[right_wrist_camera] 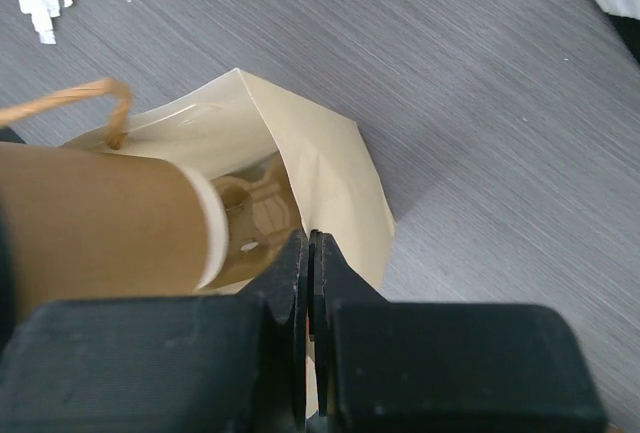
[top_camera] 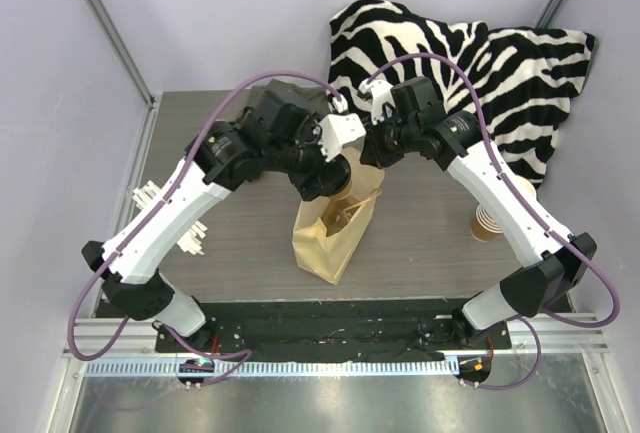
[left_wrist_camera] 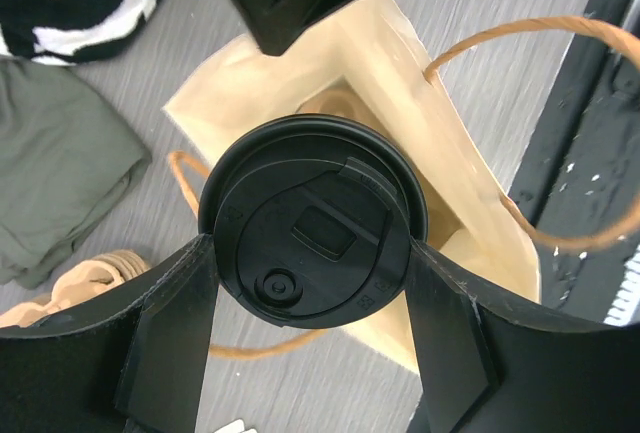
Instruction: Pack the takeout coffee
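Note:
The takeout coffee (left_wrist_camera: 312, 221), a brown paper cup with a black lid, hangs over the open mouth of a kraft paper bag (top_camera: 325, 243). My left gripper (left_wrist_camera: 310, 243) is shut on it, one finger pressed against each side of the lid. From above, the cup (top_camera: 343, 193) shows just below the left gripper (top_camera: 325, 185). In the right wrist view the cup's brown wall (right_wrist_camera: 100, 223) and white bottom rim are level with the bag's (right_wrist_camera: 330, 163) top edge. My right gripper (right_wrist_camera: 310, 243) is shut on that edge, holding the bag open. A pulp cup carrier (right_wrist_camera: 250, 208) lies inside the bag.
A stack of lidless brown cups (top_camera: 487, 221) stands at the right. A zebra-striped cloth (top_camera: 470, 63) lies at the back right, with a green cloth (left_wrist_camera: 60, 163) beside it. White strips (top_camera: 190, 238) lie at the left. A black mat (top_camera: 320, 313) runs along the near edge.

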You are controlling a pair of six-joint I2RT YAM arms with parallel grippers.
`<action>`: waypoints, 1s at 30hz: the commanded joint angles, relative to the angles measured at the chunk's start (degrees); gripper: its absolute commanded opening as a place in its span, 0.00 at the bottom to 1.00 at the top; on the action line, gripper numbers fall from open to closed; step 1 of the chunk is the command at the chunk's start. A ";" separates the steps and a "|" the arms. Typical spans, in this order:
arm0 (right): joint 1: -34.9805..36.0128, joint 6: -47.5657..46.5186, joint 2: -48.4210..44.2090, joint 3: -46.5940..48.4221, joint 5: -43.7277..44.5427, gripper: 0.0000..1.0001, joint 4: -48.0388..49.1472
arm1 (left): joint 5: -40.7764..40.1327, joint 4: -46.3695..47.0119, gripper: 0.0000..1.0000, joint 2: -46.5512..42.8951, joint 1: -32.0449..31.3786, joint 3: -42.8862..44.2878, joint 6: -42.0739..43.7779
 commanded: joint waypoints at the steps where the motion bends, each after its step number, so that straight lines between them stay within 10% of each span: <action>1: -0.27 2.22 -2.92 -0.43 -2.93 0.01 3.32 | -4.69 5.24 0.31 0.52 -1.76 -3.43 1.85; 13: -4.74 6.09 -3.19 -0.70 -9.77 0.03 -0.10 | -4.42 7.54 0.30 -0.88 -6.42 -13.10 5.45; 21: -10.02 -10.75 0.94 7.12 -19.28 0.81 -6.88 | -1.61 4.63 0.30 -1.94 -6.78 -15.74 8.09; 30: -9.93 -29.31 4.73 13.55 -34.48 0.93 -9.34 | 1.99 3.58 0.30 -2.47 -5.81 -16.26 10.82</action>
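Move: The left hand holds the lidded coffee cup over the paper bag, its mouth directly below, about 7 cm down and 2 cm to the right. The carrier at the bag's bottom lies roughly 22 cm below, some 2 cm right and about level. The bag's far right rim corner, pinched by the right hand, stands 8 cm ahead, 7 cm right and 7 cm lower. From the right hand the carrier lies about 8 cm back, 5 cm left and 15 cm down. Keeping its grip on the lidded cup, the left hand lowers it about 9 cm through the bag's mouth towards the carrier, easing back 3 cm partway and tipping some 15 degrees steeper, then holds there. The right hand keeps its pinch on the rim at first, then opens wide and lets go, slipping about 3 cm right before rising some 5 cm clear and turning counter-clockwise. ##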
